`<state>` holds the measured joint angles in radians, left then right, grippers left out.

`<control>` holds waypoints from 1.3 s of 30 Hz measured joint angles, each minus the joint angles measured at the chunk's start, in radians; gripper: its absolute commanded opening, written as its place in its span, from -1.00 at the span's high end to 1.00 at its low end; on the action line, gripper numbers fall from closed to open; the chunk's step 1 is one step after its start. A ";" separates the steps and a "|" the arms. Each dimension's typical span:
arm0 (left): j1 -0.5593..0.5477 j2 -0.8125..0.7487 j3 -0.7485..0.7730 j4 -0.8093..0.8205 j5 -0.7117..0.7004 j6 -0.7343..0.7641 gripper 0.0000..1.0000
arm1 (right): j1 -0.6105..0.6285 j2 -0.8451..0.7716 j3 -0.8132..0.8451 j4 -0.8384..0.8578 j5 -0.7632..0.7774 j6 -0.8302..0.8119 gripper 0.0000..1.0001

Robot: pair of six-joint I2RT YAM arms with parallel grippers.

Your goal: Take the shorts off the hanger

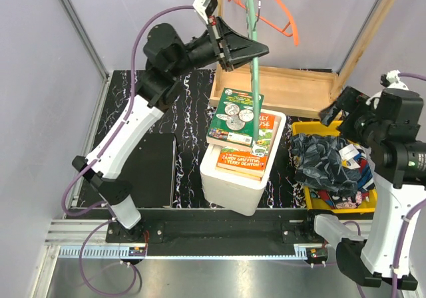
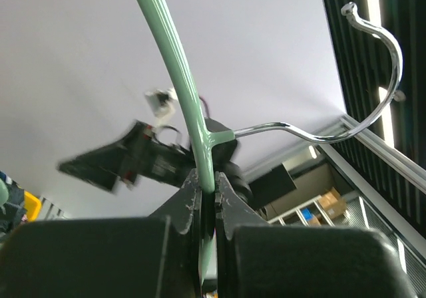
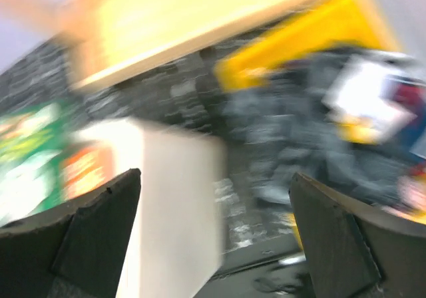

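My left gripper [image 1: 247, 50] is raised at the back and shut on a bare mint-green hanger [image 1: 253, 92], which hangs down over the books. The left wrist view shows the jaws closed on the hanger's bar [image 2: 176, 78], with its metal hook [image 2: 373, 78] to the right. The black-navy patterned shorts [image 1: 325, 157] lie crumpled in the yellow bin [image 1: 303, 128], on top of the comic-print shorts [image 1: 343, 197]. My right gripper [image 1: 333, 115] is open and empty above the bin's far end. The right wrist view is blurred and shows the dark shorts [image 3: 293, 132].
A white foam box [image 1: 233, 178] with two books [image 1: 239, 122] stands mid-table. A wooden tray [image 1: 279, 88] lies behind it. An orange hanger [image 1: 269, 12] hangs at the back. A black pad [image 1: 152, 171] lies left. A wooden post [image 1: 373, 25] leans at the right.
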<state>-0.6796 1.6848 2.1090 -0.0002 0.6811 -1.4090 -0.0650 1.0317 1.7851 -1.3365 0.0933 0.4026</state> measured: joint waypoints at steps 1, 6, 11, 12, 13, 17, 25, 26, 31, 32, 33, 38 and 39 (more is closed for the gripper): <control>-0.007 0.008 0.006 -0.012 -0.018 0.008 1.00 | 0.000 0.001 0.022 0.005 -0.105 -0.007 -0.99; -0.050 0.023 0.006 -0.114 -0.188 0.063 1.00 | 0.000 -0.053 0.010 0.129 -0.582 0.023 -1.00; -0.106 0.024 0.006 -0.197 -0.379 0.085 1.00 | 0.003 -0.085 0.020 0.233 -0.829 0.045 -1.00; -0.121 0.024 0.006 -0.210 -0.413 0.084 1.00 | 0.008 -0.085 0.023 0.251 -0.855 0.048 -1.00; -0.136 0.024 0.006 -0.224 -0.446 0.084 1.00 | 0.016 -0.085 0.023 0.273 -0.884 0.052 -1.00; -0.196 0.028 0.009 -0.262 -0.552 0.069 1.00 | 0.068 -0.067 0.017 0.307 -0.935 0.050 -0.91; -0.291 0.083 0.074 -0.313 -0.695 0.027 1.00 | 0.107 -0.034 -0.013 0.277 -0.887 -0.019 -0.18; -0.300 0.090 0.082 -0.314 -0.706 0.023 1.00 | 0.108 -0.037 -0.027 0.275 -0.879 -0.020 0.14; -0.333 0.121 0.110 -0.331 -0.763 0.023 0.91 | 0.110 -0.071 -0.068 0.294 -0.857 -0.037 1.00; -0.335 0.128 0.112 -0.333 -0.766 0.016 0.82 | 0.110 -0.078 -0.073 0.309 -0.863 -0.045 1.00; -0.338 0.136 0.113 -0.323 -0.760 0.006 0.78 | 0.114 -0.090 -0.079 0.314 -0.853 -0.038 1.00; -0.354 0.144 0.116 -0.263 -0.728 0.074 0.01 | 0.113 -0.146 -0.095 0.327 -0.806 -0.002 1.00; -0.354 0.140 0.108 -0.233 -0.711 0.103 -0.07 | 0.114 -0.157 -0.095 0.328 -0.789 0.008 1.00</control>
<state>-1.0340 1.8244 2.2169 -0.2329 -0.0299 -1.3056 0.0490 0.8749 1.6901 -1.0088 -0.6952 0.4103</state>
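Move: The green hanger's middle is roughly 25 cm left of, 25 cm above and 6 cm beyond the open right gripper; that gripper is about 25 cm right, 22 cm below and 3 cm back from the left hand, which already pinches the hanger. The yellow box lies some 34 cm under the right hand, 4 cm to its right and 1 cm back. The white book bin stands 27 cm left of that hand, 5 cm back, its middle 26 cm below. The green hanger, still pinched by the left hand, is carried about 10 cm right and some 5 cm down, swinging out forward and back again, to meet the right gripper. That one sweeps some 15 cm left, rises 8 cm and draws back 5 cm, turning about 50 degrees counter-clockwise, and pinches the hanger's nearer arm; then the left fingers part. ##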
